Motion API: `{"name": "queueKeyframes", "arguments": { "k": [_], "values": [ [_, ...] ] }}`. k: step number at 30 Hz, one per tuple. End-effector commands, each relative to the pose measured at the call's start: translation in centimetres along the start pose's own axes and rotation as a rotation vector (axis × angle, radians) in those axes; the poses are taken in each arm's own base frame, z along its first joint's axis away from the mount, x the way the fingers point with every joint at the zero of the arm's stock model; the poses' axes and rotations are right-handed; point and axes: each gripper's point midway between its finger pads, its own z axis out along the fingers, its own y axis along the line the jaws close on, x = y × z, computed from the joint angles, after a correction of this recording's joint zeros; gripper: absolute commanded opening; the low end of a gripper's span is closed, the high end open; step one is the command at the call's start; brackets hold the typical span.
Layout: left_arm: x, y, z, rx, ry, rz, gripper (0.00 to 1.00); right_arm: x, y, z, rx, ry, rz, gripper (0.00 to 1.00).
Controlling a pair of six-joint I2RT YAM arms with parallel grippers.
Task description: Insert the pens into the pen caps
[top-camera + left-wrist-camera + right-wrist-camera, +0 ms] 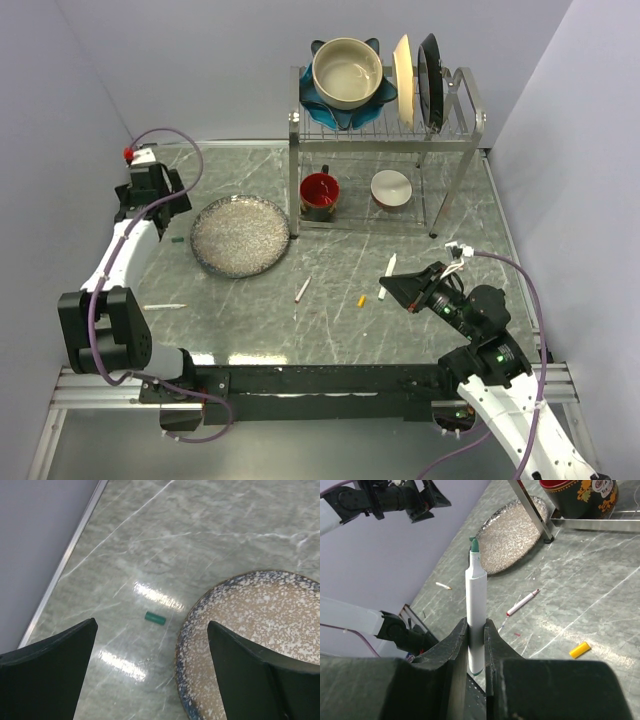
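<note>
My right gripper (476,626) is shut on a white pen with a green tip (476,600), which stands upright above its jaws. From above, that pen (388,274) sticks out of the right gripper (398,288) at the table's right. A small green pen cap (155,618) lies on the table between the wide-open fingers of my left gripper (151,630), which hangs above it beside the plate. A red-ended pen (302,290) lies mid-table, with a yellow cap (361,300) to its right. Another pen (165,306) lies near the left arm's base.
A speckled plate (240,235) sits just right of the left gripper (152,195). A metal dish rack (380,130) at the back holds bowls and plates on top, with a red mug (319,193) and a small bowl (391,187) under it.
</note>
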Motion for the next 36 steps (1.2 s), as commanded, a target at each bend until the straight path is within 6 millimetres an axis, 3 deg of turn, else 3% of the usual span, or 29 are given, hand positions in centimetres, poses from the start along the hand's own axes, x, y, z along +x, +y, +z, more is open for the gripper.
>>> {"name": "queueKeyframes", "arguments": {
  "k": [1, 8, 10, 11, 12, 13, 15, 18, 20, 23, 25, 27, 31, 32, 34, 36],
  "values": [
    [-2.2, 0.2, 0.3, 0.017, -0.103, 0.051, 0.99, -1.1, 1.5, -0.1, -0.068, -0.039, -0.050, 0.00],
    [-2.4, -0.6, 0.1, 0.096, -0.101, -0.010, 0.94, -0.4, 0.8, 0.7, -0.070, -0.016, -0.060, 0.00],
    [-4.9, 0.6, -0.6, 0.048, -0.242, 0.054, 0.93, -0.2, 0.8, 0.8, -0.074, -0.012, -0.069, 0.00],
    [-4.2, 1.4, -0.2, 0.012, -0.257, 0.086, 0.94, -0.1, 0.7, 0.8, -0.074, -0.009, -0.073, 0.00],
    [-6.3, 2.5, -0.4, -0.053, -0.352, 0.129, 0.96, -0.2, 0.8, 0.6, -0.077, -0.011, -0.078, 0.00],
    [-6.0, 3.0, 0.4, -0.078, -0.341, 0.151, 0.98, -0.2, 0.7, 0.6, -0.072, -0.017, -0.083, 0.00],
    [-7.1, 2.9, 1.1, -0.083, -0.342, 0.198, 0.99, -0.2, 0.7, 0.5, -0.069, -0.024, -0.085, 0.00],
    [-6.4, 1.1, 2.3, 0.019, -0.332, 0.338, 0.99, 0.1, 0.6, 0.4, -0.073, -0.027, -0.086, 0.00],
    [-5.5, 0.8, 2.7, 0.047, -0.313, 0.455, 0.99, 0.3, 0.5, 0.3, -0.076, -0.021, -0.085, 0.00],
    [-2.1, 0.0, 3.3, 0.147, -0.208, 0.646, 0.98, 0.5, 0.6, 0.2, -0.080, -0.018, -0.093, 0.00],
    [0.2, -0.5, 3.3, 0.214, -0.153, 0.690, 0.98, 0.6, 0.5, 0.3, -0.074, -0.016, -0.100, 0.00],
    [1.2, -0.3, 3.6, 0.219, -0.105, 0.713, 0.95, 0.7, 0.5, 0.5, -0.064, 0.002, -0.112, 0.00],
    [1.4, -0.5, 4.2, 0.241, -0.022, 0.724, 0.74, 1.2, 1.4, 0.6, -0.087, 0.040, -0.129, 0.00],
    [3.3, -0.8, 4.5, 0.288, 0.051, 0.736, 0.71, 1.2, 1.4, 0.6, -0.088, 0.041, -0.136, 0.00],
    [4.3, -1.1, 5.0, 0.321, 0.097, 0.760, 0.63, 1.3, 1.2, 0.6, -0.079, 0.038, -0.138, 0.00],
    [6.8, -1.4, 5.4, 0.377, 0.183, 0.780, 0.66, 1.3, 1.1, 0.5, -0.071, 0.035, -0.152, 0.00]
  ]
}}
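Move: The green pen cap lies on the table almost directly under the left hand, some 16 cm below, level with it fore and aft and about 3 cm to its right. The round plate's middle is roughly 19 cm to the left hand's right, and the loose white pen some 19 cm nearer the base and 3 cm to its right. From the right hand, the green cap is about 21 cm ahead, 50 cm left and 22 cm down. The green cap is what the left hand comes down on: after drifting a few centimetres forward and left, it sinks about 7 cm towards the cap while easing back to the right, turning some 35 degrees clockwise, tipping steeper and closing its wide-open fingers by about a third, still short of touching. The right hand keeps its pinch on the green-tipped pen and eases down and left by 2–3 cm. ##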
